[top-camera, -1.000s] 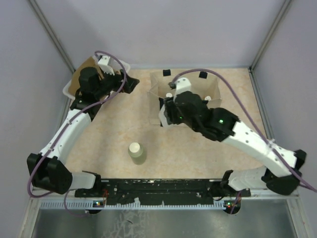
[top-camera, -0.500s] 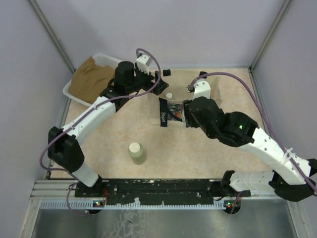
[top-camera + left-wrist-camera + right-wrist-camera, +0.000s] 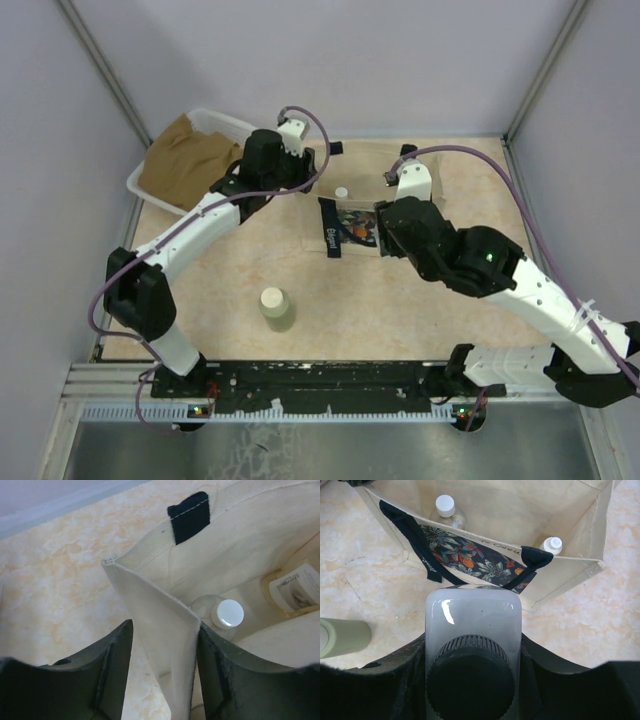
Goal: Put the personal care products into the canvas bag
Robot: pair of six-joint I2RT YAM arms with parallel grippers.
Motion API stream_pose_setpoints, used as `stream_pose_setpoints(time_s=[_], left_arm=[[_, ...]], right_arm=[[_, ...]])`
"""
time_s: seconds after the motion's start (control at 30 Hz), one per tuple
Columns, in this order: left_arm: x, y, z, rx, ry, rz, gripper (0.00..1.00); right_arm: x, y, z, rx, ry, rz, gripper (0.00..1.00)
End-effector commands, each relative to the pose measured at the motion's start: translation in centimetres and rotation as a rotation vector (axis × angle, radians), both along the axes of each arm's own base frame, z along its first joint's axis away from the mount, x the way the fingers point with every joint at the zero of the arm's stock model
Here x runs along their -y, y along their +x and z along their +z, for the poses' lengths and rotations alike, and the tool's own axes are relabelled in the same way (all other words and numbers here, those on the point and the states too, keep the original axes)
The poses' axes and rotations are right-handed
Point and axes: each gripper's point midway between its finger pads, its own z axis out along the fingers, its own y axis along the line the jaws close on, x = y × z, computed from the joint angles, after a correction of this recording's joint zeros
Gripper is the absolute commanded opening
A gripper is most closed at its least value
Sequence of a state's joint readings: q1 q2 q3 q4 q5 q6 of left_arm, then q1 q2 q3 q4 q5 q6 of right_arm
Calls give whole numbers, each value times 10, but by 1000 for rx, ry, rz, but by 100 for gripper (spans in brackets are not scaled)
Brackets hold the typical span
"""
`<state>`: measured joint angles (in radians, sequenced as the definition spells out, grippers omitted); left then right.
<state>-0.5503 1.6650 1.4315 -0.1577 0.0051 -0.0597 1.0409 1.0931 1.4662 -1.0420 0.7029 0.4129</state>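
Observation:
The canvas bag [image 3: 352, 222] stands open at the table's middle back, its floral front facing me [image 3: 470, 555]. Inside it lie a clear bottle with a pale cap [image 3: 227, 614] and an amber bottle [image 3: 295, 591]; both caps also show in the right wrist view [image 3: 445, 502] [image 3: 552, 544]. My left gripper [image 3: 162, 670] is open and straddles the bag's left wall [image 3: 165, 630]. My right gripper [image 3: 472, 650] is shut on the white bottle with black cap [image 3: 472, 620], held just before the bag's front. The pale green bottle [image 3: 277, 308] stands on the table, nearer the arm bases.
A clear plastic tub with brown cloth [image 3: 185, 160] sits at the back left, behind my left arm. The enclosure walls close in the back and both sides. The green bottle also shows at the left edge of the right wrist view [image 3: 342, 637].
My left arm has swung right from the tub to the bag's left wall. My right arm has drawn back to the right with the white bottle, uncovering the floral front.

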Motion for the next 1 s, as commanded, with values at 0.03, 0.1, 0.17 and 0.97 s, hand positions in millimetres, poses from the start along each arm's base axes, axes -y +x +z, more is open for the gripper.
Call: stream_pose_setpoints(time_s=[0.03, 0.1, 0.17, 0.97], left_arm=[[-2, 1, -9, -5, 49, 1, 35], [-2, 1, -11, -11, 52, 1, 19], [-3, 0, -11, -15, 57, 3, 7], [-81, -57, 40, 66, 146, 159, 0]], right_arm=[[7, 8, 54, 144, 164, -72, 0], [7, 8, 55, 146, 164, -73, 0], [7, 9, 57, 151, 164, -74, 0], [-79, 124, 120, 313, 80, 48, 0]])
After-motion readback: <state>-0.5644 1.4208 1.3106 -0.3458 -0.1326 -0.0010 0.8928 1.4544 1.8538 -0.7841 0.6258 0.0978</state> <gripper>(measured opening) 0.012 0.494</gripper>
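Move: The canvas bag's left side edge already stands between the left hand's open fingers. From there, the clear bottle in the bag is about 3 cm farther out and 8 cm right, and the white basket some 29 cm left and 2 cm out. The right hand holds the white bottle; the bag's mouth is about 19 cm ahead of it, 4 cm left and 8 cm lower, the clear bottle 20 cm ahead and 10 cm left, the amber bottle 18 cm ahead and 7 cm right. The left fingers shut on the bag's side edge and pinch it, then draw it back and left, about 5 cm each way. Meanwhile the right hand, keeping its grip on the white bottle, lifts some 9 cm and swings forward about 10 cm and left over the bag's near rim, tipping up roughly 10 degrees and starting to sink at the end. ##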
